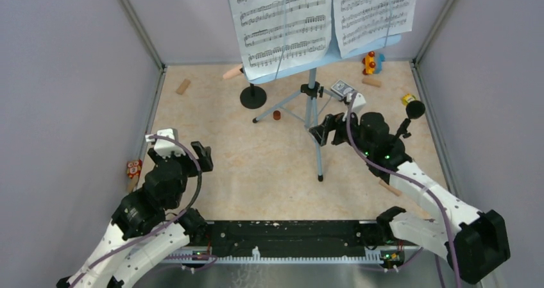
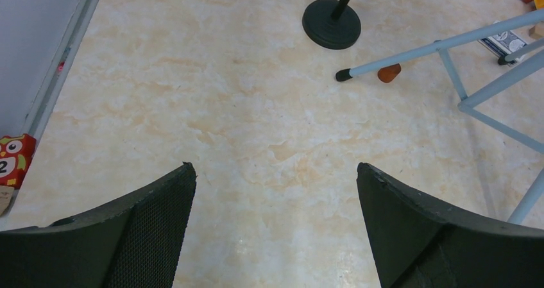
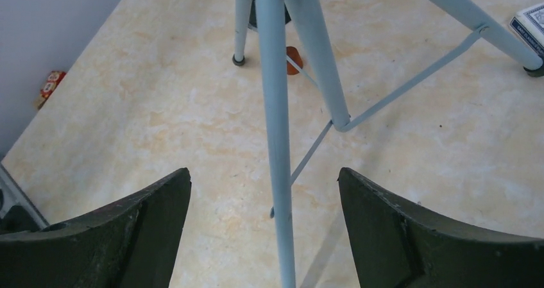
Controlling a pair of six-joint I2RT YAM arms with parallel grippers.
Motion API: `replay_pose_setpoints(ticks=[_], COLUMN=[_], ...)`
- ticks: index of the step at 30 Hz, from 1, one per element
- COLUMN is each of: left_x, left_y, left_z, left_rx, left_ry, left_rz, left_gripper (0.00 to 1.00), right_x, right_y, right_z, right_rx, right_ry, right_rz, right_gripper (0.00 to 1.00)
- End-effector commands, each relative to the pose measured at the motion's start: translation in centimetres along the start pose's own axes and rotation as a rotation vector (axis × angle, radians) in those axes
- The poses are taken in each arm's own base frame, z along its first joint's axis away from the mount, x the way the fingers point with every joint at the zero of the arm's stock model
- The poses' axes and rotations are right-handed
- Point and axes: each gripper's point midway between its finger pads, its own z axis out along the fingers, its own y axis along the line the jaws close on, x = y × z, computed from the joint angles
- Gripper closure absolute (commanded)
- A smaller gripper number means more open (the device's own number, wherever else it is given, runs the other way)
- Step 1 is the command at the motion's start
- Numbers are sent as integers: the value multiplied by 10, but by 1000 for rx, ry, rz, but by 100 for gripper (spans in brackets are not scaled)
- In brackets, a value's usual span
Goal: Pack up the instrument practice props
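The light-blue music rack (image 1: 319, 59) stands at the back middle on its tripod, with two white sheet-music pages (image 1: 285, 18) on it. My right gripper (image 1: 319, 134) (image 3: 263, 170) is open, its jaws on either side of the front tripod leg (image 3: 276, 108) without touching it. My left gripper (image 1: 183, 148) (image 2: 276, 166) hangs open over bare table at the left, holding nothing. A black round-based mic holder (image 1: 253, 96) (image 2: 331, 23) stands left of the tripod. A beige microphone (image 1: 232, 72) sits on top of it, partly hidden. A black microphone (image 1: 414, 110) stands at the right.
A blue-patterned card box (image 1: 342, 86) (image 3: 529, 28) lies by the right tripod leg, a small red-brown peg (image 1: 276, 115) (image 2: 389, 73) by the left one. Wooden blocks (image 1: 184, 86) and coloured toys (image 1: 370, 61) lie at the back, an owl block (image 2: 16, 160) by the left wall. Grey walls enclose three sides.
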Motion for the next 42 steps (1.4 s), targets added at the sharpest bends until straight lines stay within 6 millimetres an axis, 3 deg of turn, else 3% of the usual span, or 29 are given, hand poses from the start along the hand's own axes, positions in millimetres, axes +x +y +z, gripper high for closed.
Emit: replay_pose_setpoints(ticks=[1,10,22,36,42], left_x=[-8,-16,-10,-12,-13], left_y=[-11,-1,-9,-7,-5], left_z=[1,-9,0,-3,-3], left_rx=[48,50,41,48,40], left_ry=[-25,-80,-28,-46,-49], left_rz=[-11,-64,-20,-29,-35], left_gripper=[1,1,1,1,1], right_x=[-33,-37,-44,-48,-42], right_y=[-5,-26,-35,-22,5], right_z=[30,74,112,144,166], right_rx=[31,90,113,164,179], right_ry=[-196,-280,-320,-296,-259], right_rz=[-52,-97,-173,-249,-270], right_gripper=[16,17,33,81,84])
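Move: The music stand's front leg, just under its black clamp, is the part aimed at: about 9 cm ahead of the right hand, 1 cm to its left and 3 cm lower. The clamp itself is some 14 cm ahead, 2 cm left and 3 cm higher. On the table, roughly 22 cm below that hand, are the brown peg 20 cm ahead and 15 cm left, and the card box 34 cm ahead and 15 cm right. From the left hand the leg part is about 16 cm ahead, 50 cm right and 5 cm lower. The front leg of the music stand is taken by the right hand, which reaches forward about 13 cm and some 7 cm left, sinking about 3 cm early on. The wrist tips up some 15 degrees and turns slightly clockwise while the fingers close from wide to about half open around the leg just below the clamp; still closed on it, the hand pushes on forward and left. ##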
